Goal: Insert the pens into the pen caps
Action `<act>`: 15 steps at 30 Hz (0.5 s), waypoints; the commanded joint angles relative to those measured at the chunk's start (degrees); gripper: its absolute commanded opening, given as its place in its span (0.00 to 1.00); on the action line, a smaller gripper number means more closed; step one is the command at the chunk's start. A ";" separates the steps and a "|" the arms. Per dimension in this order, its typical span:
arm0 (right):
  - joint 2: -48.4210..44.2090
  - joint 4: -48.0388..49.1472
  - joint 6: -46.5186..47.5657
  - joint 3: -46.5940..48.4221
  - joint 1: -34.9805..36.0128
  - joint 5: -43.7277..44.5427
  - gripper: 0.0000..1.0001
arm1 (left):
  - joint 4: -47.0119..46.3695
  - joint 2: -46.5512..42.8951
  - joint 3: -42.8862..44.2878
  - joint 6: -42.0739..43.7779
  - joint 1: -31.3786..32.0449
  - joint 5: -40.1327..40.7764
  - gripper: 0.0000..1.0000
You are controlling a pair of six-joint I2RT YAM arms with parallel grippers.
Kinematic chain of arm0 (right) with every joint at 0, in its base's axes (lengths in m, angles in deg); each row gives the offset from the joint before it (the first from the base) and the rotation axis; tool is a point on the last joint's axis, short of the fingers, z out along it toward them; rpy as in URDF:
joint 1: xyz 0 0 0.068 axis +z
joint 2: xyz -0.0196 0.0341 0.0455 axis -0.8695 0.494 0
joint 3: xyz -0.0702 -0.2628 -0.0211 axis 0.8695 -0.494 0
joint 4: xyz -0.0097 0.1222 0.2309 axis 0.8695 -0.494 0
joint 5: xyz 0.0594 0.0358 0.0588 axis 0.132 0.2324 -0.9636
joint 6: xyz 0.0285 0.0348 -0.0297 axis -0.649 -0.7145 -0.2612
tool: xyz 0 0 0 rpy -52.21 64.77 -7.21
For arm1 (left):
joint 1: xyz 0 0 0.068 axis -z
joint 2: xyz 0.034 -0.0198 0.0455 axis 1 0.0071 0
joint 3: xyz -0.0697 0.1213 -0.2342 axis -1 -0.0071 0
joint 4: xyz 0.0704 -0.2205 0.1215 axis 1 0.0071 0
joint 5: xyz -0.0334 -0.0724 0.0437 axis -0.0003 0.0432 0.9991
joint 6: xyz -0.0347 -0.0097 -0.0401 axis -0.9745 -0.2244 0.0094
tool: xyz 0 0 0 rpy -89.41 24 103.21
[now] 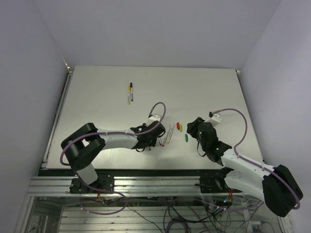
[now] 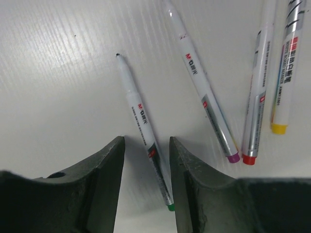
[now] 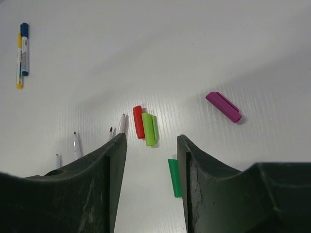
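Observation:
In the left wrist view a pen with a green end (image 2: 141, 119) lies on the table between the open jaws of my left gripper (image 2: 146, 141), nearer the right finger, with a gap on each side. Three more pens lie to its right, with magenta (image 2: 204, 92), red (image 2: 257, 87) and yellow (image 2: 286, 73) ends. My right gripper (image 3: 151, 138) is open and low over the table. A dark green cap (image 3: 174, 177) lies flat just inside its right finger. Ahead of it lie a red cap (image 3: 138, 122) and a yellow-green cap (image 3: 149, 129) side by side, and a magenta cap (image 3: 223, 107) to the right.
Two capped pens, one blue and one yellow (image 1: 130, 92), lie together toward the far side of the white table (image 1: 97, 97). The two grippers (image 1: 156, 138) (image 1: 194, 131) work close together near the table's middle, with the loose pens (image 1: 168, 134) between them.

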 commanded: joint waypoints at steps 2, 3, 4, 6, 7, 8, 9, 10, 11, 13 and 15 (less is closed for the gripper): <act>-1.28 0.60 -1.48 -1.13 -0.34 0.00 0.45 | 4.40 4.82 0.01 -0.10 0.22 -6.61 0.48; -1.32 0.40 -1.54 -1.05 -0.35 -0.03 0.45 | 4.43 5.29 -0.23 -0.10 0.19 -7.46 0.45; -1.42 0.14 -1.71 -1.00 -0.36 0.00 0.45 | 4.37 5.59 -0.44 -0.10 0.24 -8.31 0.43; -1.80 -0.19 -1.90 -1.04 -0.36 -0.17 0.45 | 4.56 6.01 -1.01 -0.19 0.24 -9.30 0.40; -2.02 -0.21 -2.04 -1.12 -0.34 -0.21 0.45 | 4.67 6.11 -1.35 -0.12 0.25 -9.81 0.38; -2.20 -0.21 -2.16 -1.23 -0.35 -0.26 0.45 | 4.77 6.12 -1.69 -0.11 0.23 -10.24 0.36; -2.50 -0.21 -2.30 -1.44 -0.36 -0.26 0.45 | 4.78 6.12 -2.06 -0.04 0.23 -10.77 0.32; -2.60 -0.25 -2.42 -1.57 -0.33 -0.22 0.45 | 4.83 6.04 -2.51 0.05 0.23 -11.32 0.28; -2.79 -0.29 -2.58 -1.65 -0.28 -0.18 0.45 | 4.86 6.03 -2.85 0.14 0.24 -11.96 0.22; -3.04 -0.59 -2.83 -1.78 -0.33 0.00 0.45 | 4.61 6.10 -3.63 0.52 0.27 -13.26 0.13; -2.88 -0.65 -2.82 -1.80 -0.33 0.12 0.45 | 4.42 6.28 -4.35 1.13 0.23 -14.57 0.07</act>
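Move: The green pen lies almost under the left hand, its middle roughly 1 cm ahead, 1 cm to the right and 1 cm below. From that hand the purple pen is about 5 cm right and 3 ahead, the red pen 9 right and 3 ahead, the yellow pen 11 right and 4 ahead, at the same depth. From the right hand the green pen is some 20 cm left, 4 cm back and 9 cm down. The green pen, lying between the left hand's half-open fingers, is pinched as they close almost fully on its rear half, nearer the green end than the tip. The hand first shifts under 1 cm to the right over the pen and sinks about half a centimetre, then stays there with hardly any turn of the wrist while the fingers come together. ##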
